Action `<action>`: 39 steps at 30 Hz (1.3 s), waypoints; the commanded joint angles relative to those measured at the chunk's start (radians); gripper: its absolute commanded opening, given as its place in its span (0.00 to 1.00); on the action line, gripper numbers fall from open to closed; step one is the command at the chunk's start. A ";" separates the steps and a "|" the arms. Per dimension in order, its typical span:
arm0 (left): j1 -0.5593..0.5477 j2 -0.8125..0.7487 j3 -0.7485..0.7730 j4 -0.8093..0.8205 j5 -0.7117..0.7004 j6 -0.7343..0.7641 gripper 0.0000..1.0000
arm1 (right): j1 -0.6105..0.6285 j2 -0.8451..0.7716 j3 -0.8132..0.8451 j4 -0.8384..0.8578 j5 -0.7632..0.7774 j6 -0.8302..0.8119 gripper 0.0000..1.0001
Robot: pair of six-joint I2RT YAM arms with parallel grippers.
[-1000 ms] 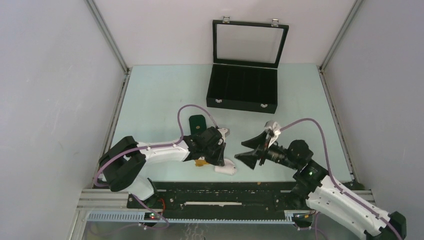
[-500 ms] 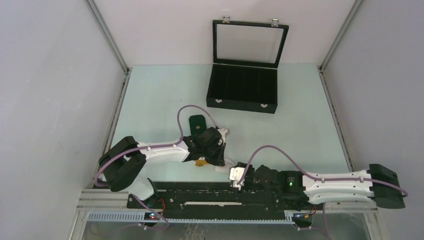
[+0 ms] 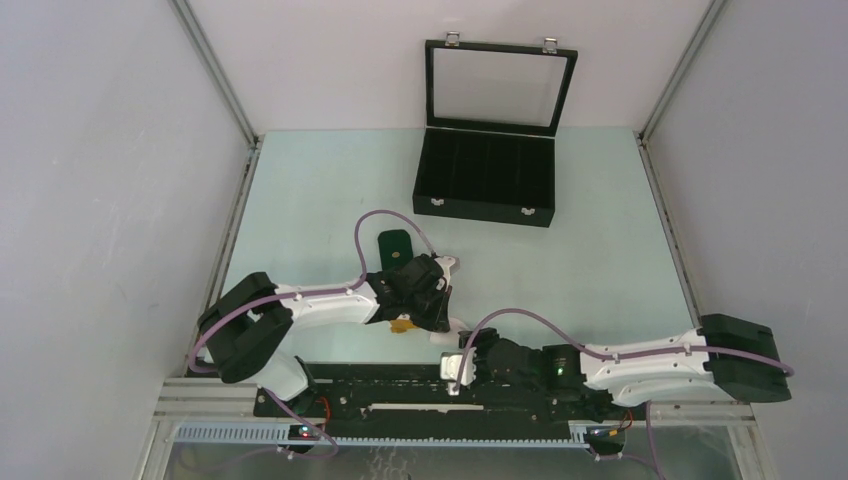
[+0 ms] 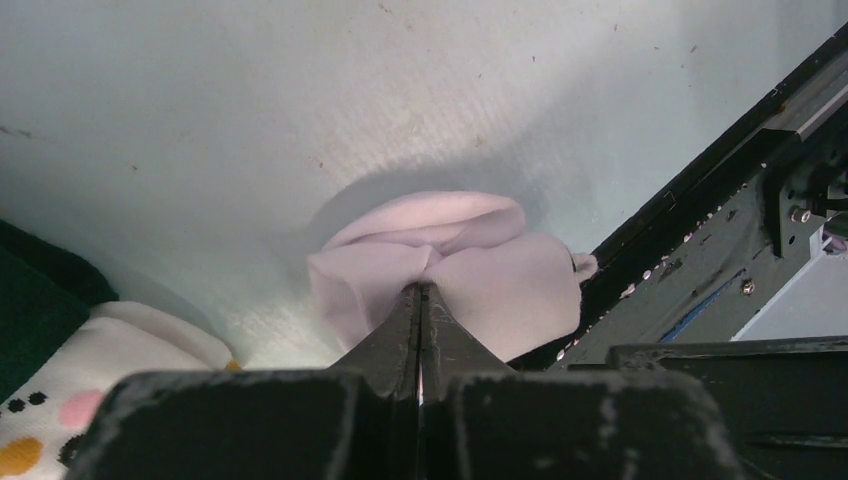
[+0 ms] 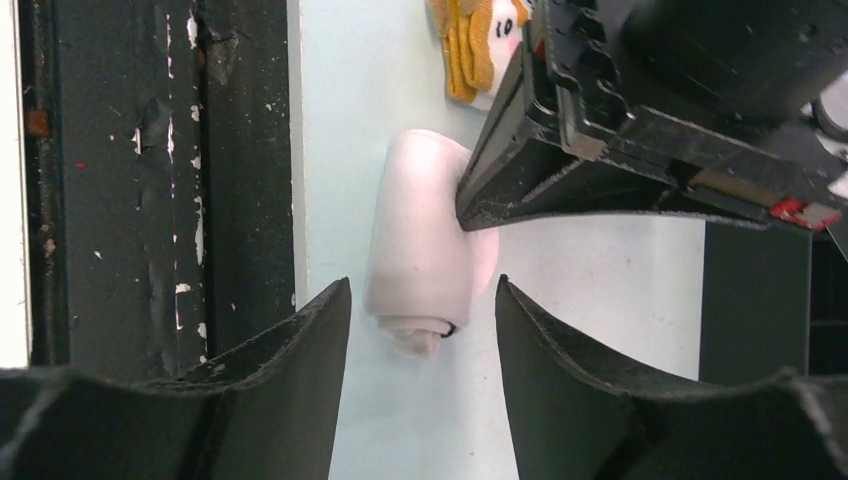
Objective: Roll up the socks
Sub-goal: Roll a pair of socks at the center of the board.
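Note:
The white sock (image 5: pixel 425 250) lies rolled into a short cylinder near the table's front edge (image 3: pixel 455 329). My left gripper (image 4: pixel 420 290) is shut, its tips pinching the puckered fabric of this roll (image 4: pixel 450 262). My right gripper (image 5: pixel 420 305) is open and low by the front rail (image 3: pixel 458 346). The near end of the roll sits between its fingertips (image 5: pixel 335 310), touching neither. The dark green sock (image 3: pixel 395 243) lies flat behind the left gripper. Its white dotted end (image 4: pixel 60 395) with orange (image 5: pixel 468 50) is beside the roll.
A black case (image 3: pixel 485 180) with its glass lid propped open stands at the back of the table. The black front rail (image 5: pixel 150 180) runs close along the roll's left side in the right wrist view. The left gripper's body (image 5: pixel 640 110) overhangs the roll.
The right arm has swung down from mid-table to the front edge, bringing its narrowing fingers either side of the roll's end. The left gripper has stayed shut on the roll.

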 commanded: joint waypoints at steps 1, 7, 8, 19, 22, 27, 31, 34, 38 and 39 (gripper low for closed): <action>-0.019 0.043 -0.042 -0.045 0.019 0.009 0.00 | 0.015 0.059 0.044 0.099 0.015 -0.085 0.61; -0.019 0.052 -0.040 -0.042 0.023 0.007 0.00 | 0.015 0.153 0.056 0.172 0.005 -0.114 0.58; -0.019 0.051 -0.040 -0.042 0.024 0.007 0.00 | 0.014 0.169 0.060 0.181 0.005 -0.119 0.58; -0.019 0.049 -0.041 -0.047 0.026 0.012 0.00 | 0.000 0.318 0.071 0.250 0.061 -0.146 0.54; -0.019 0.049 -0.043 -0.047 0.025 0.012 0.00 | -0.001 0.340 0.071 0.239 0.088 -0.134 0.52; -0.019 0.045 -0.043 -0.053 0.024 0.017 0.00 | -0.006 0.365 0.071 0.210 0.114 -0.109 0.42; -0.019 0.030 -0.044 -0.058 0.019 0.021 0.00 | -0.014 0.377 0.071 0.174 0.125 -0.087 0.24; -0.018 0.001 -0.046 -0.064 0.009 0.020 0.00 | -0.022 0.377 0.071 0.152 0.123 -0.071 0.06; -0.013 -0.056 -0.043 -0.089 -0.030 0.018 0.00 | -0.039 0.365 0.071 0.126 0.092 -0.051 0.00; -0.010 -0.077 -0.043 -0.096 -0.045 0.014 0.00 | -0.043 0.358 0.074 0.118 0.078 -0.048 0.00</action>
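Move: The rolled white sock sits about 2 cm ahead, 3 cm left and 5 cm below the open right hand. The left gripper's tips are some 3 cm ahead, 5 cm left and 4 cm below; the green sock's middle is about 12 cm ahead, 13 cm left and 6 cm below. From the left hand, the roll's middle lies about 1 cm back, 2 cm right and 1 cm lower. Down and to the left first, then easing forward, the right hand travels about 5 cm onto the white roll, its fingers tipping roughly 10 degrees steeper. Near the end they close from well open to almost shut, pinching the fabric across the roll beside the left gripper. The left hand stays put, its shut tips still on the roll's forward side. ##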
